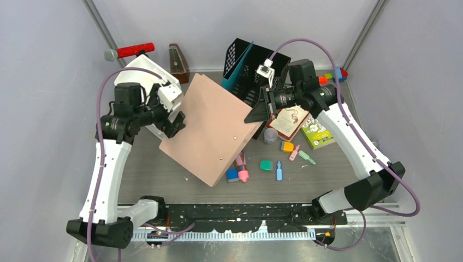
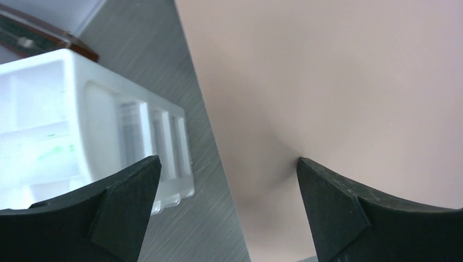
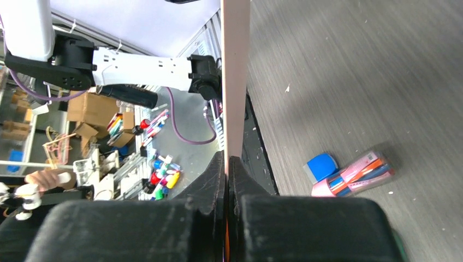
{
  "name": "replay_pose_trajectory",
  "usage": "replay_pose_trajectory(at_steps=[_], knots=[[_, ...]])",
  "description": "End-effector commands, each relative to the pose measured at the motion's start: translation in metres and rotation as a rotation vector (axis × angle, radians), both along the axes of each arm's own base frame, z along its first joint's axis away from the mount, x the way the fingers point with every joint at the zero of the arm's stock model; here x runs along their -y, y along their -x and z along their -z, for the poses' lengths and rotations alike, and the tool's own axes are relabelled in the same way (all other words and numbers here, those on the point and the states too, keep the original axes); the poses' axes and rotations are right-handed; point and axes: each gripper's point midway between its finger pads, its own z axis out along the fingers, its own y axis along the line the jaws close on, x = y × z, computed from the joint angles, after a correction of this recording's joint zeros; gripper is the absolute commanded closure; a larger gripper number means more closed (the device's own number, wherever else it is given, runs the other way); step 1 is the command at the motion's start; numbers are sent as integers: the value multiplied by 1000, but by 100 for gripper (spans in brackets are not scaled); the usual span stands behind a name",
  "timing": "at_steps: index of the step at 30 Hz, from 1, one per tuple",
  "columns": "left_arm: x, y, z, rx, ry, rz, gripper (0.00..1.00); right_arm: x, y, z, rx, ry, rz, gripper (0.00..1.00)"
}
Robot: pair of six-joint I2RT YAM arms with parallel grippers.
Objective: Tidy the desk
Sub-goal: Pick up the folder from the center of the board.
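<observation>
A large pink folder [image 1: 210,128] hangs tilted over the middle of the desk [image 1: 164,180]. My right gripper [image 1: 256,114] is shut on its right edge. In the right wrist view the thin pink edge [image 3: 236,71] runs straight up from between the closed right gripper [image 3: 226,159]. My left gripper [image 1: 176,123] stands wide open at the folder's left side. In the left wrist view the folder [image 2: 338,82] fills the right half, and its edge passes between the spread jaws of the left gripper [image 2: 229,164] without being clamped.
A white organizer tray [image 1: 150,71] [image 2: 82,125] lies behind the left gripper. Black mesh file holders [image 1: 245,65], a metronome [image 1: 178,63] and a red-handled tool [image 1: 134,51] stand at the back. A notebook [image 1: 289,121], a green booklet [image 1: 318,134], erasers, markers and a pink pen case [image 3: 355,174] lie at the right.
</observation>
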Motion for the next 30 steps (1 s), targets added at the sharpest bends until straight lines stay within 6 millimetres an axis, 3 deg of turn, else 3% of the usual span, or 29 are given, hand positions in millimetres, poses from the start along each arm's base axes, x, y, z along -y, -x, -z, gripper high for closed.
replay_pose_trajectory(at_steps=[1,3,10,17,22,25,30], knots=[[-6,-4,-59,159,87,-125,0,8,5,-57,158,-52,64,99],[-8,-1,-76,192,110,-153,0,15,-10,-69,226,-22,171,99],[-6,5,-118,248,188,-186,0,50,-59,-137,359,-24,517,100],[-1,6,-140,266,264,-194,0,85,-71,-216,433,-196,725,100],[1,-1,-137,257,247,-192,4,114,-81,-245,451,-221,880,100],[2,-8,-138,274,235,-198,4,134,-89,-252,444,-218,994,100],[6,-14,-141,295,245,-192,3,163,-80,-268,470,-237,1121,100]])
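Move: The right hand holds the pink folder by its right edge, the folder's middle about 13 cm to the left, 3 cm back and 4 cm lower. The black rack stands some 21 cm ahead of that hand and 23 cm below; the red book lies 15 cm ahead, 15 cm right and 31 cm down. From the open left hand, the folder's middle is about 11 cm right, 1 cm back and 3 cm below. Still pinching the pink folder by its edge, the right hand lifts it another 23 cm or so, then also bears right and forward, wheeling roughly 55 degrees clockwise so the fingers swing from pointing left towards pointing forward. The left hand, fingers staying wide, rises about 11 cm beside the white drawer unit as the folder is carried away from it. ##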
